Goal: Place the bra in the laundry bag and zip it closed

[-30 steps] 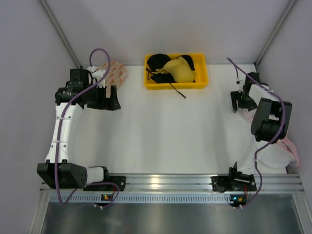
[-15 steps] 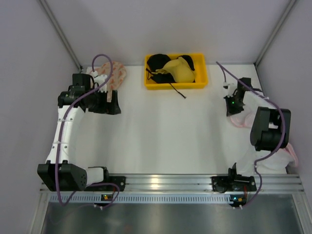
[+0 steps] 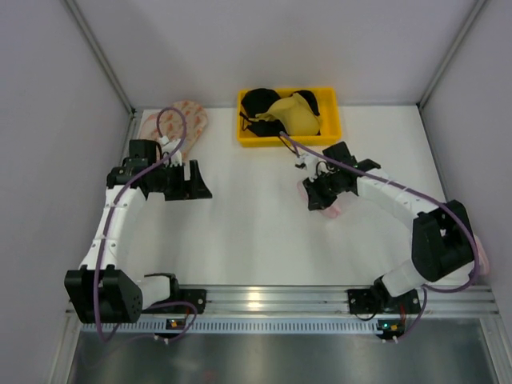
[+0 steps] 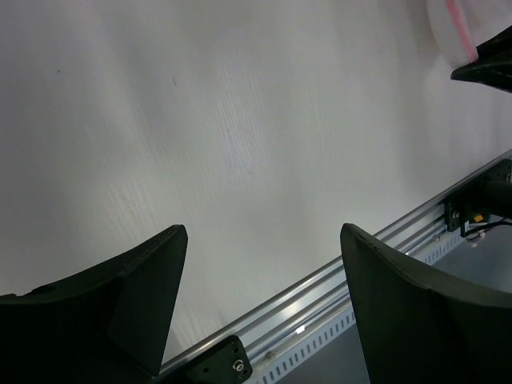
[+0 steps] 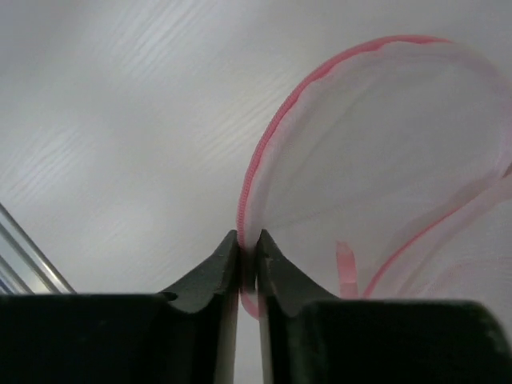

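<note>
The mustard-yellow bra (image 3: 298, 113) lies in the yellow bin (image 3: 288, 142) at the back, on top of black bras. My right gripper (image 3: 317, 192) (image 5: 249, 240) is over the middle of the table, in front of the bin. It is shut on the pink zip rim of the laundry bag (image 3: 333, 206) (image 5: 384, 160). The round white mesh pouch hangs open beyond the fingertips. Over the left part of the table, my left gripper (image 3: 197, 181) (image 4: 264, 232) is open and holds nothing. A corner of the laundry bag (image 4: 450, 32) also shows at the top right of the left wrist view.
A larger oval pinkish bag with orange-red marks (image 3: 184, 120) lies at the back left, behind the left arm. More white mesh fabric (image 3: 480, 256) shows at the right edge. The aluminium rail (image 3: 264, 298) runs along the near edge. Walls close in left and right.
My right arm has swung from the right edge to the table's middle, its gripper shutting on the laundry bag and bringing it along. The left gripper has shifted slightly toward the centre.
</note>
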You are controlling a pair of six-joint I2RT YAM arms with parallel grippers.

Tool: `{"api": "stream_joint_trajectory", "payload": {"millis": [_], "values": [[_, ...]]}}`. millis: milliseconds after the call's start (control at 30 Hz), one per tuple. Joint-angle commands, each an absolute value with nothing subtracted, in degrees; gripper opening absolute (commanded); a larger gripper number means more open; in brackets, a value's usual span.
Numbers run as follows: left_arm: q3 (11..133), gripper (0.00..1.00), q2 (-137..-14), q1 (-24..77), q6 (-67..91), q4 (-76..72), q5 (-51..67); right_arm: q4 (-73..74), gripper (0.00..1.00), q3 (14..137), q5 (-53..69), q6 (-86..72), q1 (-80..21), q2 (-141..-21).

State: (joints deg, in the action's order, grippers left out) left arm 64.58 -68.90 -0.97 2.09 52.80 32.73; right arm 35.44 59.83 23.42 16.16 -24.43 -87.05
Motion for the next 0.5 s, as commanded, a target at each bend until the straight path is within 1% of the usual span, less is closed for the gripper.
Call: {"api": "stream_joint_trajectory", "payload": {"millis": [0, 33, 100, 167, 200, 267, 300, 333, 400, 433, 467], "values": [[61.5, 0.83, -67.4, -0.4, 7.1, 46.3, 38.6, 35.4, 0.2, 60.1, 26.5, 17.5, -30.0, -83.4], [60.2, 0.82, -67.4, -0.4, 7.3, 45.7, 39.1, 36.6, 0.3, 60.6, 27.6, 18.3, -30.8, -83.1], [59.3, 0.82, -67.2, 1.6, 6.8, 45.2, 38.9, 39.4, 0.58, 62.2, 28.5, 19.7, -31.9, -82.1], [58.6, 0.82, -67.2, 2.6, 5.3, 45.1, 37.4, 40.0, 0.64, 64.8, 25.1, 19.7, -31.8, -80.9], [58.6, 0.82, -67.1, 3.6, 4.8, 45.1, 37.0, 39.4, 0.73, 65.6, 23.4, 19.9, -31.4, -79.6], [58.4, 0.82, -67.1, 4.3, 4.2, 44.7, 36.0, 37.4, 0.76, 68.0, 16.7, 19.3, -30.7, -78.8], [58.4, 0.82, -67.1, 4.4, 4.2, 44.5, 35.6, 35.8, 0.77, 69.1, 13.6, 18.8, -29.8, -79.4], [58.5, 0.82, -67.0, 4.4, 4.2, 44.0, 35.2, 35.0, 0.76, 70.1, 6.1, 18.5, -29.4, -80.1], [59.0, 0.82, -67.0, 4.4, 4.3, 43.5, 33.7, 33.7, 0.73, 73.3, -2.7, 18.2, -28.8, -84.4], [59.1, 0.82, -67.0, 4.5, 4.4, 43.2, 33.1, 34.3, 0.72, 74.6, -9.1, 18.0, -28.7, -86.6], [59.3, 0.82, -67.1, 4.5, 4.4, 43.0, 32.9, 34.8, 0.7, 77.5, -11.1, 17.8, -28.5, -90.8]]}}
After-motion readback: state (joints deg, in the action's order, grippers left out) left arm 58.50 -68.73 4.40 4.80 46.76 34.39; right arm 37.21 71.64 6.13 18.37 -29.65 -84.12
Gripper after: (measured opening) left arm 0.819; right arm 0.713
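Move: The right hand still pinches the laundry bag's rim, the bag's middle about 8 cm to its right and 6 cm below. The yellow bra lies some 27 cm ahead, 5 cm left and 4 cm below in the yellow box, whose middle is 7 cm left. The black strap's end is 14 cm ahead, 3 cm left, on the table. From the idle left hand, the yellow bra is 27 cm ahead, 27 cm right, 14 cm lower. Right fingers release the bag, draw back-left, then rise forward about 10 cm towards the box; left hand sinks rightward. ##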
